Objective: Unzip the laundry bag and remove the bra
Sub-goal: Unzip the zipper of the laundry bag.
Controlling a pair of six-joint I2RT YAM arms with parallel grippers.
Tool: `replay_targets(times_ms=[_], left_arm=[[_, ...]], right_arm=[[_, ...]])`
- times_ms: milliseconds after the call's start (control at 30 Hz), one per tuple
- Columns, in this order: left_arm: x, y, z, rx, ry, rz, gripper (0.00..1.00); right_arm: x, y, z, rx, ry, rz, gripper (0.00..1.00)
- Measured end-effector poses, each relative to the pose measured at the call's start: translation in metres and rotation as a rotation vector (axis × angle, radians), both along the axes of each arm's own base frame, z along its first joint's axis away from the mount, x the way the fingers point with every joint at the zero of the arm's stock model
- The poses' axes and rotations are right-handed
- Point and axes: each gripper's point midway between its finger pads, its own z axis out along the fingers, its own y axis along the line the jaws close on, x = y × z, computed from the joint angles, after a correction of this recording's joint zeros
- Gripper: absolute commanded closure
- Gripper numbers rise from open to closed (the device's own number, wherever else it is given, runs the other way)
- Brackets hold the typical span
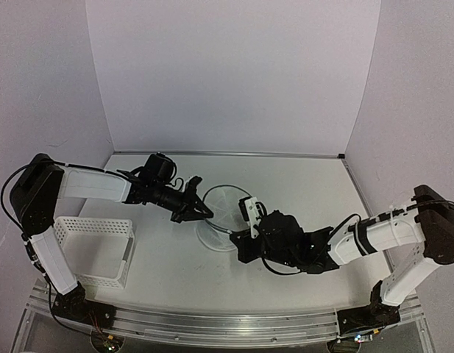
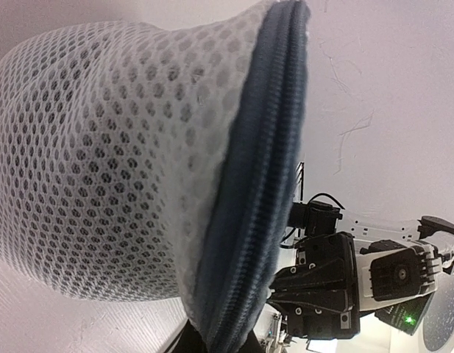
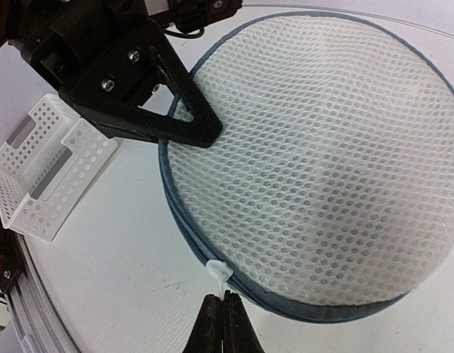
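Observation:
The laundry bag (image 1: 225,208) is a round white mesh drum with a dark blue zipper rim, lying mid-table. My left gripper (image 1: 199,212) is shut on its left rim; in the left wrist view the mesh (image 2: 109,147) and the zipper rim (image 2: 249,220) fill the left and middle of the frame. My right gripper (image 3: 223,303) is shut on the white zipper pull (image 3: 220,273) at the bag's near edge, with the bag (image 3: 322,154) in front of it. The left gripper (image 3: 204,132) also shows there on the rim. The zipper looks closed. The bra is hidden.
A white plastic lattice basket (image 1: 94,246) stands at the left near the left arm's base, and also shows in the right wrist view (image 3: 43,176). The right arm's wrist (image 2: 337,283) sits close by the near side of the bag. White walls enclose the table.

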Motion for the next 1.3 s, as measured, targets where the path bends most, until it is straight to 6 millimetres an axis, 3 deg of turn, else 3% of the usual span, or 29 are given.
replay_targets(times_ms=[400,767,1300], left_arm=[[-0.002,0.003,0.007,-0.002,-0.057,-0.026,1.0],[-0.006,0.006,0.02,-0.017,-0.117,-0.053,1.0],[-0.012,0.007,0.033,-0.043,-0.187,-0.1,1.0]], right_arm=[[0.006,-0.034,-0.005,-0.069,-0.033,-0.086,1.0],[0.028,-0.061,-0.014,-0.142,-0.058,-0.155,1.0],[0.048,-0.076,-0.002,-0.146,-0.088,-0.159,1.0]])
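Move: Ahead and to the right of the right hand, which already grips the zipper pull, lies the zip's right-hand end: about 4 cm farther out, 7 cm to the right, near the same height. The laundry bag's middle is some 5 cm ahead of that hand, 3 cm left and 4 cm below. From the left hand, already pinching the rim, the zip end is about 12 cm to the right, 2 cm nearer the base and 2 cm lower. Drawing the zipper pull along the bag's curved rim, the right hand goes about 8 cm right and bends forward some 5 cm, dipping slightly before rising again, its wrist turning about 10 degrees clockwise. Meanwhile the left fingers keep their pinch on the rim, lifting it about 3 cm and rolling some 10 degrees. Both grippers stay shut. ##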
